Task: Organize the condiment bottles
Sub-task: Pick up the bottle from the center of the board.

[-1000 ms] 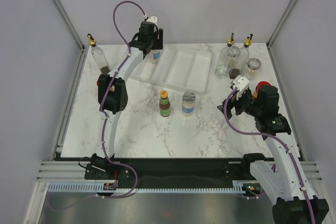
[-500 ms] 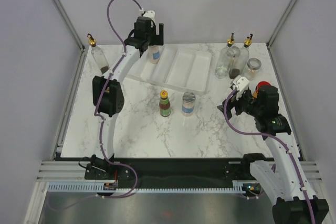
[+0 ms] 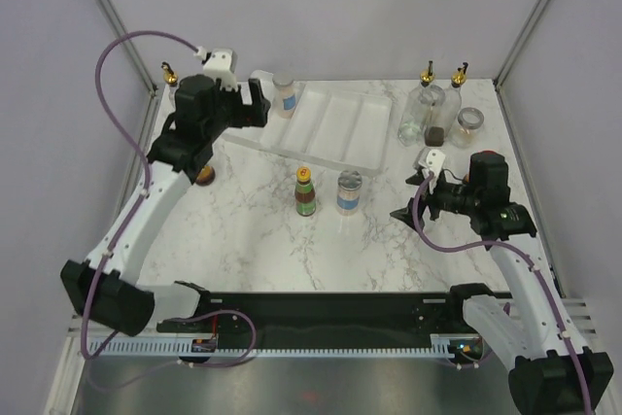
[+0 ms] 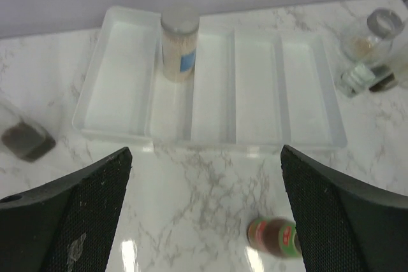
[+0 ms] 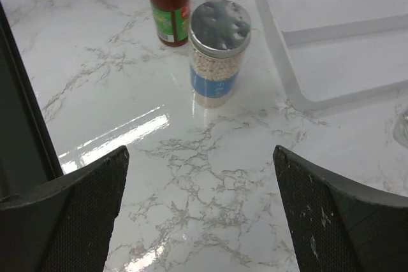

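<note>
A silver-lidded spice jar [image 3: 284, 94] [image 4: 179, 46] stands upright in the left part of the white tray [image 3: 335, 128] [image 4: 258, 87]. My left gripper [image 3: 255, 116] [image 4: 205, 176] hangs open, left of and nearer than the tray, holding nothing. The orange-capped sauce bottle [image 3: 305, 192] [image 4: 274, 237] [image 5: 169, 4] and a blue-labelled spice jar [image 3: 348, 191] [image 5: 220, 52] stand on the marble in front of the tray. My right gripper [image 3: 406, 196] [image 5: 199, 157] is open and empty, right of that jar. Two cruets [image 3: 425, 112] and a silver-lidded jar [image 3: 469, 121] stand at the back right.
One gold-spouted cruet [image 3: 170, 75] at the back left is mostly hidden behind my left arm; its dark base [image 4: 25, 141] shows in the left wrist view. A red lid [image 3: 486, 156] peeks out behind my right arm. Grey walls enclose the marble table [image 3: 262, 240].
My left gripper opened, left the spice jar standing in the tray, and drew back to the left and toward me. My right gripper shifted slightly left and down toward the blue-labelled jar.
</note>
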Motion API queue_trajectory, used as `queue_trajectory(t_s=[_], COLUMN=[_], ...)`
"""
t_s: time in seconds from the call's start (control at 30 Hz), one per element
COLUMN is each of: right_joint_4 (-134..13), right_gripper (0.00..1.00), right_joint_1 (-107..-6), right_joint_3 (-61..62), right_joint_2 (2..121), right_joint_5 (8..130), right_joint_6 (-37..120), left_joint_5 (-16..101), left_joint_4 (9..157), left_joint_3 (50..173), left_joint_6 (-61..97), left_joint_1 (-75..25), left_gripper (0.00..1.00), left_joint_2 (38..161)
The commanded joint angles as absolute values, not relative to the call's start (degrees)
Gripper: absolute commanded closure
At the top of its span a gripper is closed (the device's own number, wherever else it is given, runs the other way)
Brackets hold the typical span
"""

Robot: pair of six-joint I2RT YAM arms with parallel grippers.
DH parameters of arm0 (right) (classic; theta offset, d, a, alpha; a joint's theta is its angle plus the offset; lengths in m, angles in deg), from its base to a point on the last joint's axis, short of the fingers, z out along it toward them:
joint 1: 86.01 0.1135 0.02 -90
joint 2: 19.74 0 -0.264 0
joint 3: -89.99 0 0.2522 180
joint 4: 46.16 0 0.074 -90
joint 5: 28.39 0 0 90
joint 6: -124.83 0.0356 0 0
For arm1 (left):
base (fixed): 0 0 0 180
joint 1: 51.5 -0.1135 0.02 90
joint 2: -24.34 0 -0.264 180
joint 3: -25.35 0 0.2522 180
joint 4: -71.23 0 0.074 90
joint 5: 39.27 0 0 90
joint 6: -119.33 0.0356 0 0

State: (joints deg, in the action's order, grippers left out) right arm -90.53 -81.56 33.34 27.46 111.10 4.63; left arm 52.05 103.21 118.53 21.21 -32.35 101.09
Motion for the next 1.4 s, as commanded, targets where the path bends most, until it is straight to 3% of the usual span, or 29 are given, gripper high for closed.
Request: queue_trajectory(t_s=[0.0,0.13,0.43,1.37], right_joint_4=[-96.4,-96.5,-86.7,-84.1], right_gripper=[0.02,0.02,0.02,0.02], right_joint_1=[-78.5,-72.8,-65.5,-61.5], right_joint_3=[27.2,23.9,19.0,11.5], right_joint_2=[30.9,38.9,50.2,66.3], right_joint_5=[117.6,112.9,105.1,100.7], right_joint_6=[-7.0,-12.4,-10.2,-3.1], left_joint_5=[48.6,48.6,48.6,50.4], left_joint_4=[104.4,104.4,106.4,104.5], left_joint_3=[106.3,96.4,81.5,78.8], left_joint_6=[22.8,22.8,26.1,25.1], left_joint_1=[-32.1,-32.2,-32.1,-32.1], left_gripper=[0.0,0.0,0.0,0.0], left_joint_2=[91.8,77.6,60.2,57.2])
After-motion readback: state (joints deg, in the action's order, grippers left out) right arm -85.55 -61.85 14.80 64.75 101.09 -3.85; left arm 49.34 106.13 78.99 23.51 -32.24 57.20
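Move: The silver-lidded bottle at the board's centre lies about 8 cm ahead of the right hand, 13 cm to its left and roughly 12 cm below. The sauce bottle stands level with that bottle and another 10 cm or so to its left; the white tray's middle is about 24 cm farther out than that bottle and 11 cm left of it. From the left hand the silver-lidded bottle lies some 20 cm to the right, 5 cm back and 25 cm below. Leftward and forward, sinking as it goes, the right hand travels about 13 cm towards the silver-lidded bottle, turning some 15 degrees counter-clockwise and tipping its fingers further down. The fingers stay wide open and come close beside the lid. Meanwhile the empty left hand draws back about 16 cm and sinks 9 cm, drifting a little left, away from the tray, then stops. ##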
